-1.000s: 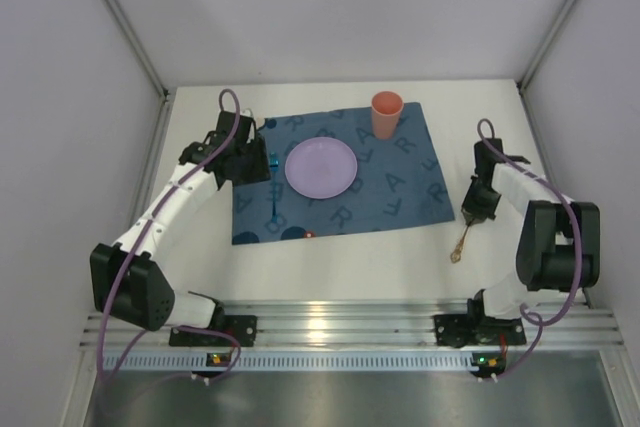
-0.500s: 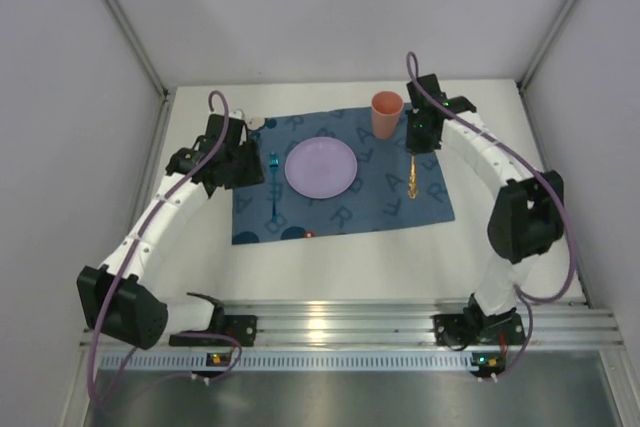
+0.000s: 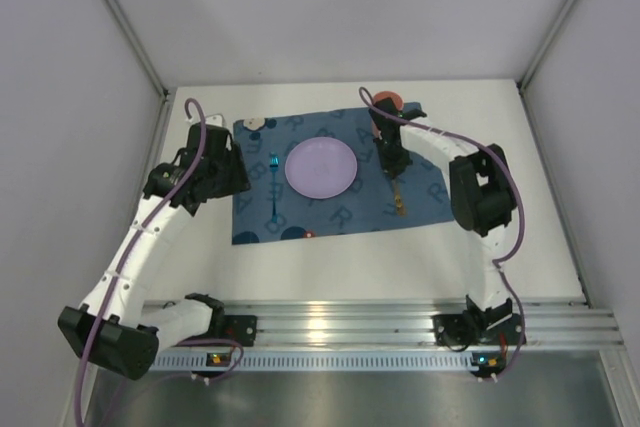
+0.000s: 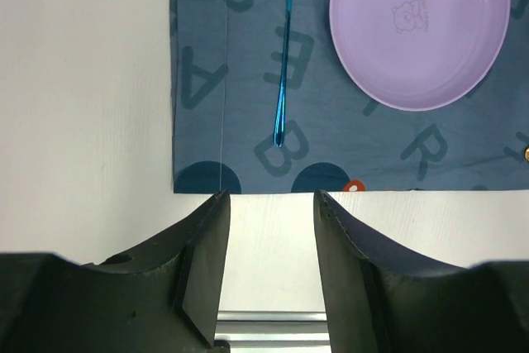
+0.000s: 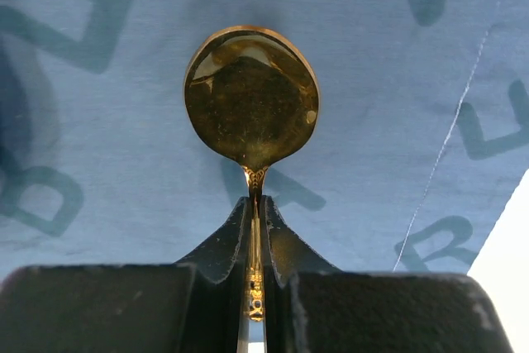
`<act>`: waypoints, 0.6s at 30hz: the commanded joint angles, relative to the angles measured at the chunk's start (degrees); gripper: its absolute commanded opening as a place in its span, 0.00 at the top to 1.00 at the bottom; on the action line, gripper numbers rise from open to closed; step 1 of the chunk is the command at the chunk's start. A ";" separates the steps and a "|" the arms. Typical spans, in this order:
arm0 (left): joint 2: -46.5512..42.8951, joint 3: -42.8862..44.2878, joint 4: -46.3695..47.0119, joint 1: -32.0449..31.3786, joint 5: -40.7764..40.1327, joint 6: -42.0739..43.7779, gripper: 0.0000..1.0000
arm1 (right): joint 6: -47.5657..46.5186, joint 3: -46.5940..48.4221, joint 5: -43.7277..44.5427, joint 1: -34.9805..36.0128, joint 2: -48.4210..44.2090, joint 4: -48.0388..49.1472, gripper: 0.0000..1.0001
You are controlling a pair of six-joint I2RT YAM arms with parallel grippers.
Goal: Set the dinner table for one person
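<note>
The white dinner table carries a dark blue lettered placemat. On the placemat lie a purple plate and, left of it, a blue fork. My right gripper is shut on the handle of a gold spoon, low over the placemat just right of the plate. In the right wrist view the spoon's bowl sticks out past the gripper. My left gripper is open and empty, raised by the placemat's left edge. In the left wrist view the gripper frames bare table below the fork and plate.
An orange cup stands at the placemat's back edge, partly hidden behind my right arm. Grey walls close in the table at left, back and right. A silver rail runs along the near edge.
My right gripper has carried the gold spoon from the bare table at the right, past the cup, to the placemat just right of the plate. My left arm has drawn back leftward from the fork.
</note>
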 commanded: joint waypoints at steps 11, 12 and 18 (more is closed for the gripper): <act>1.51 1.59 -3.48 0.11 -2.72 -1.36 0.48 | 1.66 -5.60 7.25 0.67 -6.28 11.20 0.56; 1.95 1.85 -3.39 0.11 -2.63 -1.36 0.48 | 1.84 -6.31 7.42 0.67 -7.95 11.82 0.50; 3.89 4.31 -2.95 0.11 -2.36 -1.28 0.48 | 3.25 -9.13 8.75 0.85 -18.14 9.98 0.45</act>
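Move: The right hand still pinches the spoon's handle, its bowl pointing forward. The spot on the placemat for the spoon is straight under the fingers, only about 2 cm down. The plate's middle lies some 20 cm to the left and 2 cm farther out; the cup stands roughly 13 cm ahead and 2 cm left. From the idle left hand that spot is some 33 cm right, 12 cm ahead and 20 cm below. Forward by about 1.5 cm, low over the placemat, goes the right hand, its fingers tilting outward a little; on the way the fingers begin to open and let go of the spoon's handle. Still opening to about half, they ease back and slightly right, then lift some 2 cm clear of the spoon. ##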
